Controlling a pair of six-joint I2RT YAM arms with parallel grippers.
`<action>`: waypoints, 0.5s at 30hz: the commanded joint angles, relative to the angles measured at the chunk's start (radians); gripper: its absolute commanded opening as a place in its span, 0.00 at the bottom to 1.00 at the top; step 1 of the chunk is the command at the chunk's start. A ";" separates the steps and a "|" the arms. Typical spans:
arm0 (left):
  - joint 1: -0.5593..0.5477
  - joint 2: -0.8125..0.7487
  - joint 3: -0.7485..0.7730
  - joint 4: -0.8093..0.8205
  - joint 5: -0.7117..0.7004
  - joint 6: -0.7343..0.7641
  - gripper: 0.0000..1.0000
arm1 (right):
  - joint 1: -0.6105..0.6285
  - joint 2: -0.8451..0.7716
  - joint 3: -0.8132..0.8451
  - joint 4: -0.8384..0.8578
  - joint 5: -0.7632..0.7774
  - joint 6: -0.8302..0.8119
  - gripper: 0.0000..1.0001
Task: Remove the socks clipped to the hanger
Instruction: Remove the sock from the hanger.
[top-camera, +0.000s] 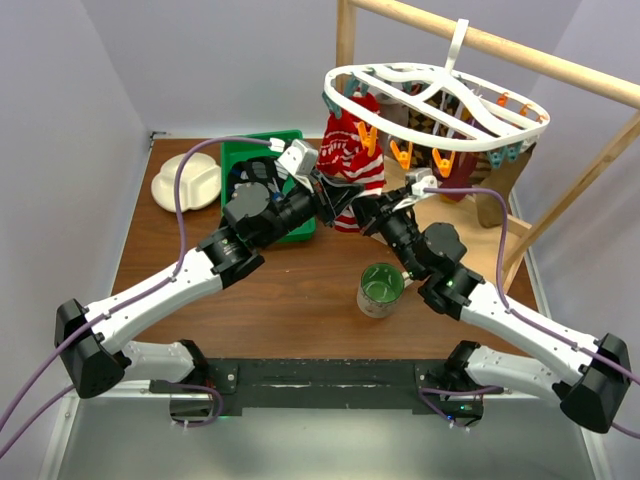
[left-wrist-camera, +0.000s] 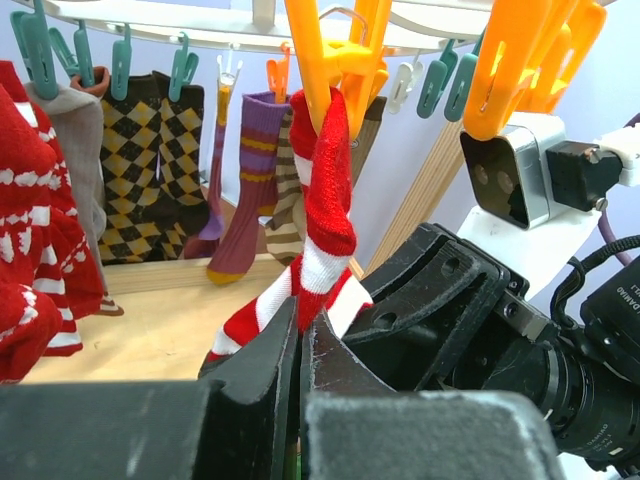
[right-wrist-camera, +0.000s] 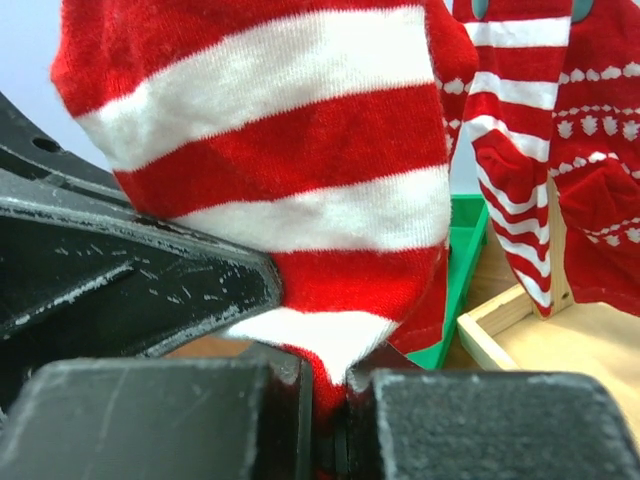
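Note:
The white oval hanger (top-camera: 478, 143) hangs from a wooden pole, with socks clipped along its rim. A red-and-white striped sock (left-wrist-camera: 327, 190) dangles from an orange clip (left-wrist-camera: 338, 62). Both grippers hold its lower end. My left gripper (left-wrist-camera: 299, 318) is shut on the sock, and my right gripper (right-wrist-camera: 337, 392) is shut on the same sock (right-wrist-camera: 290, 150) from the opposite side. The two grippers meet under the hanger's left end, left gripper (top-camera: 337, 197) against right gripper (top-camera: 363, 209). Brown-cream checkered socks (left-wrist-camera: 150, 170), a purple sock (left-wrist-camera: 250, 185) and a red patterned sock (left-wrist-camera: 30, 230) still hang clipped.
A green bin (top-camera: 250, 160) and a white dish (top-camera: 186, 185) sit at the back left. A cup with a green inside (top-camera: 381, 288) stands in front of the right arm. The wooden frame's post (top-camera: 346, 35) and slanted brace (top-camera: 560, 205) stand at the right.

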 joint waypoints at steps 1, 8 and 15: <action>-0.005 0.004 0.049 0.019 0.000 -0.013 0.05 | 0.000 -0.039 -0.023 0.021 0.020 0.013 0.00; -0.007 0.009 0.076 0.026 0.009 -0.023 0.22 | 0.000 -0.041 -0.042 0.001 -0.005 0.022 0.00; -0.005 0.012 0.125 0.019 0.023 -0.009 0.40 | 0.003 -0.042 -0.045 -0.011 -0.006 0.013 0.00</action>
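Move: The left fingers are shut on the striped sock; the orange clip that holds its upper end is about 9 cm above them, some 3 cm ahead and 2 cm to the right. The next orange clip hangs roughly 6 cm to the right of that one and 3 cm nearer the base; the patterned red socks hang about 13 cm ahead of the left hand and 3 cm left. From the right hand, which holds the sock's lower end, the sock's clip lies about 12 cm up, 2 cm ahead and 1 cm right. The left fingers let go of the striped sock, opening to about a third of their range while the hand climbs some 2 cm, faster towards the end, up along the sock towards its orange clip, with hardly any wrist turn. Meanwhile the right hand keeps its shut pinch on the sock's lower end and draws it about 2 cm down, easing back slightly at first, so that it alone now holds the sock from below. ##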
